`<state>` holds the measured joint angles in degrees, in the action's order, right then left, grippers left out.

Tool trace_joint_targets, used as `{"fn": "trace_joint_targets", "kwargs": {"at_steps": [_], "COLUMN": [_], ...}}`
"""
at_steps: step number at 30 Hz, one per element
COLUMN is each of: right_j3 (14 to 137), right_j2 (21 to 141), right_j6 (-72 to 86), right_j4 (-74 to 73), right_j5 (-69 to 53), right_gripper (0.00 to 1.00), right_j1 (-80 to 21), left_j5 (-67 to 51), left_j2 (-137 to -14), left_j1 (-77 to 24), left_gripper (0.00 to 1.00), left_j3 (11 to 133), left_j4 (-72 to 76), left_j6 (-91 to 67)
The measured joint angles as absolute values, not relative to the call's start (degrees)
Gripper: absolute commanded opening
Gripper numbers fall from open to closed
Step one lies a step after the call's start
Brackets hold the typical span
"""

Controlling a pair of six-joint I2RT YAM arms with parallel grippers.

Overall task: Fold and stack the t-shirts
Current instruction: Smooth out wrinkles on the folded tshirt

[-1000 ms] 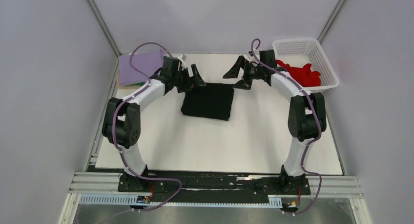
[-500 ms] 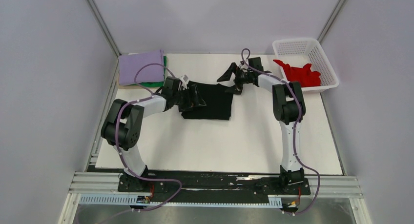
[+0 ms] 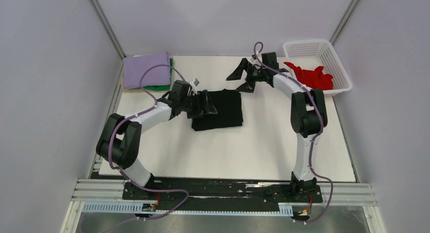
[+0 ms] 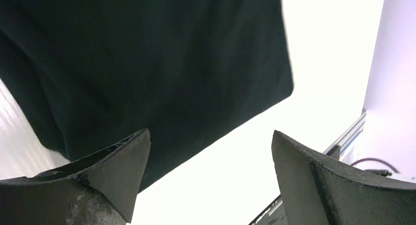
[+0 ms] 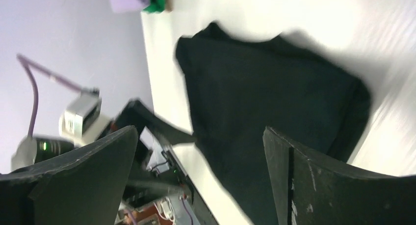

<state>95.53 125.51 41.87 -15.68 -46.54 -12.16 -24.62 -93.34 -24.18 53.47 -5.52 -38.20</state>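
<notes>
A black t-shirt [image 3: 225,108], folded into a rough square, lies in the middle of the white table [image 3: 228,152]. My left gripper [image 3: 207,105] is low at the shirt's left edge and open; in the left wrist view the black t-shirt [image 4: 147,63] fills the space ahead of the left gripper [image 4: 210,134], whose jaws hold nothing. My right gripper [image 3: 240,79] hovers open just beyond the shirt's far right corner. The right wrist view has the black t-shirt [image 5: 270,102] below the empty right gripper [image 5: 200,131]. A lilac t-shirt [image 3: 147,69] lies folded on a green one [image 3: 158,87] at the far left. A red t-shirt [image 3: 312,76] lies crumpled in the basket.
The white lattice basket [image 3: 309,42] stands at the far right corner of the table. Grey walls close in on both sides and behind. The black rail [image 3: 223,190] with the arm bases runs along the near edge.
My left gripper came down and nearer, from beyond the black shirt's far left corner to its left edge. The shirt shifted slightly nearer and turned a little. The right gripper stayed by the far right corner.
</notes>
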Motion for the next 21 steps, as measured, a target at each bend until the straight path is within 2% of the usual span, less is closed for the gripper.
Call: {"fn": "trace_joint_targets", "kwargs": {"at_steps": [6, 9, 17, 21], "right_j3": [81.14, 73.87, 62.19, 58.04], "right_j2": [105.56, 100.75, 108.22, 110.08], "right_j6": [42.13, 43.75, 47.99, 48.16], "right_j4": [-12.29, -7.73, -3.79, -3.79], "right_j5": [-47.97, -49.93, -51.4, -49.67], "right_gripper": [1.0, 1.0, 1.0, 1.0], "right_j1": [-13.15, -14.06, -15.31, -15.29], "left_j5": [-22.61, -23.7, -23.44, -23.88], "left_j2": [-94.5, -99.02, -112.68, -115.02], "left_j1": [-22.46, -19.97, -17.19, -16.8], "left_gripper": [1.0, 1.0, 1.0, 1.0], "left_j3": [64.01, 70.28, 73.47, 73.8], "left_j4": [-6.68, -5.15, -4.08, -2.87], "left_j6": [-38.52, -38.85, -39.18, -39.86]}}
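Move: The folded black t-shirt's middle lies about 3 cm ahead of the left hand, 4 cm to its right and 6 cm below; the purple t-shirt stack is some 20 cm ahead of that hand and 26 cm to its left, 5 cm lower. From the right hand the folded t-shirt's middle is roughly 13 cm back, 10 cm left and 9 cm down, and the white basket about 5 cm ahead, 32 cm to its right, 5 cm below. Open hands hop, left 12 cm forward, right 15 cm back, down at the shirt's far-left and near-right corners. ##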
